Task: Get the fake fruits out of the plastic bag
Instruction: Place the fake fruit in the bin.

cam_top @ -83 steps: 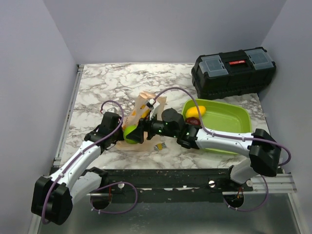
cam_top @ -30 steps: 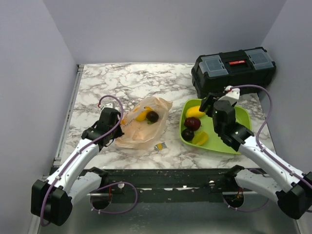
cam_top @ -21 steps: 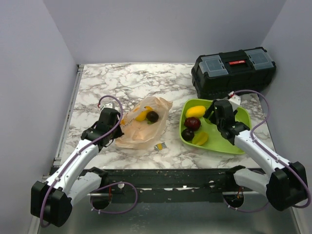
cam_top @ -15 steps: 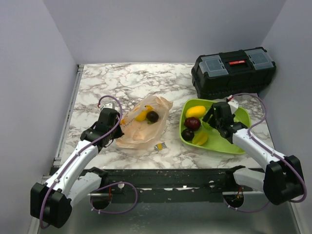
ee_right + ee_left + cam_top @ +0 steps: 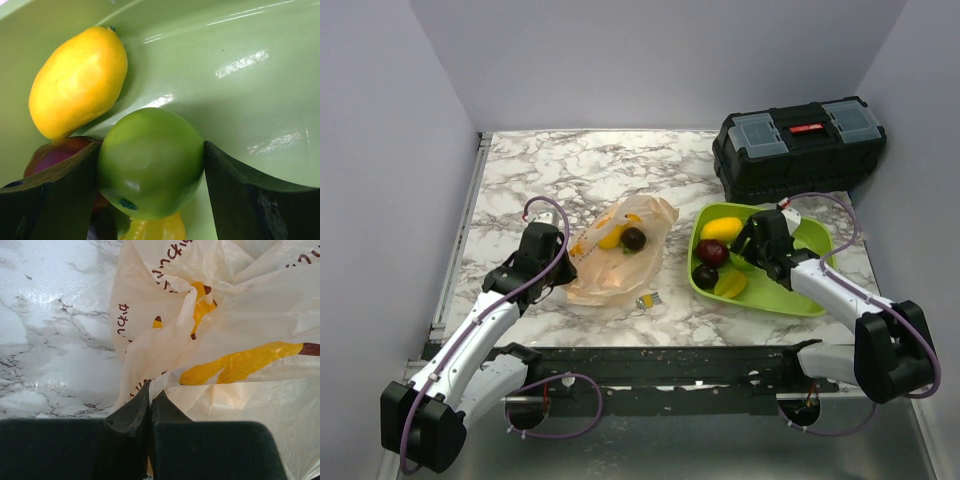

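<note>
The peach-orange plastic bag (image 5: 605, 272) lies on the marble table with a yellow fruit (image 5: 611, 238) and a dark round fruit (image 5: 633, 239) at its open far end. My left gripper (image 5: 560, 263) is shut on the bag's left edge; in the left wrist view the closed tips (image 5: 150, 390) pinch a fold of the bag (image 5: 225, 315). My right gripper (image 5: 747, 252) is low inside the green tray (image 5: 800, 270), shut on the green apple (image 5: 150, 162). The apple is hidden under the gripper in the top view.
The tray holds a yellow oval fruit (image 5: 722, 229) (image 5: 77, 82), a dark red one (image 5: 711, 252) (image 5: 55, 152), a darker one (image 5: 704, 276) and another yellow one (image 5: 730, 284). A black toolbox (image 5: 798, 145) stands behind the tray. A small yellow-and-grey clip (image 5: 647, 300) lies near the bag.
My right gripper has carried the green apple from the bag over to the tray and lowered it among the fruits there. My left gripper has stayed pinched on the bag.
</note>
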Robot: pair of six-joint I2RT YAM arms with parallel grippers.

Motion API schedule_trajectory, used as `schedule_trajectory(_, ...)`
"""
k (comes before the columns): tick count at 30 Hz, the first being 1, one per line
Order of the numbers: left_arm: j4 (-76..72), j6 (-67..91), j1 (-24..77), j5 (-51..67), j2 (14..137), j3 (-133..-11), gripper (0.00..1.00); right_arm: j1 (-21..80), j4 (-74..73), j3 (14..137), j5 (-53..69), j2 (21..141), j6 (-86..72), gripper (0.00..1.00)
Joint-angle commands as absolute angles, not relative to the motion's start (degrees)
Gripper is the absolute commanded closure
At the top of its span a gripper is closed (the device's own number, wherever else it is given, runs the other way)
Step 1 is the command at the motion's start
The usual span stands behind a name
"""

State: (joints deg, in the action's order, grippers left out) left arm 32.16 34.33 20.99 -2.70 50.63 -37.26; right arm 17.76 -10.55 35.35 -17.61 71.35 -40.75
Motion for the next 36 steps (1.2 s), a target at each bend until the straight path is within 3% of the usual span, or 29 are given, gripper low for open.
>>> schedule_trajectory(1, 31.0, 34.7, 20.7, -0.9, 50.0, -36.7, 0.98, 17.3, -8.7, 33.7, -16.8, 72.3, -41.1, 0.69)
schedule_trajectory(5, 30.9, 34.7, 20.7, -0.6, 49.9, -36.8, 0.98, 17.4, -8.3, 33.2, -16.9, 72.0, -41.1, 0.53)
schedule_trajectory(14, 30.5, 34.7, 20.7, -0.2, 50.0, -36.4, 0.98, 17.3, -8.9, 33.8, -17.0, 70.7, -39.4, 0.01)
schedule_trajectory(27, 27.3, 33.6, 20.7, 5.3, 50.0, -35.1, 0.99, 17.4, -15.0, 42.5, -15.4, 61.2, -32.8, 0.0)
schedule_trajectory(30, 25.2, 33.3, 20.7, 8.5, 48.8, -33.5, 1.0, 17.3, -13.5, 44.5, -9.7, 59.4, -30.4, 0.0)
schedule_trajectory(36, 21.4, 32.5, 20.7, 11.7, 44.9, -30.0, 1.0, 17.7, -5.6, 45.9, 12.8, 58.1, -27.8, 0.0)
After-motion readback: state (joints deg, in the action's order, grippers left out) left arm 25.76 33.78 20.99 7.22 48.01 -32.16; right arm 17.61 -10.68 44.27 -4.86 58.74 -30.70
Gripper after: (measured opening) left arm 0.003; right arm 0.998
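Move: The right hand has the green fruit between its fingers, down in the bin: the bin's middle is roughly 4 cm to its right, 2 cm back and 3 cm below. The mango is some 6 cm left and 5 cm farther out, the dark red fruit about 8 cm left and level, the yellow fruit 4 cm left and 8 cm back. From the left hand, the bin's middle is about 43 cm right, 3 cm farther out and 6 cm lower. Letting go of the green fruit inside the bin, the right fingers spread to full width after a slight settle, then the hand climbs clear by about 13 cm, swinging left some 4 cm near the end, its tips tilting up about 20 degrees and turning counter-clockwise. The left hand keeps its pinch on the bag's edge and late on draws it about 3 cm right. ##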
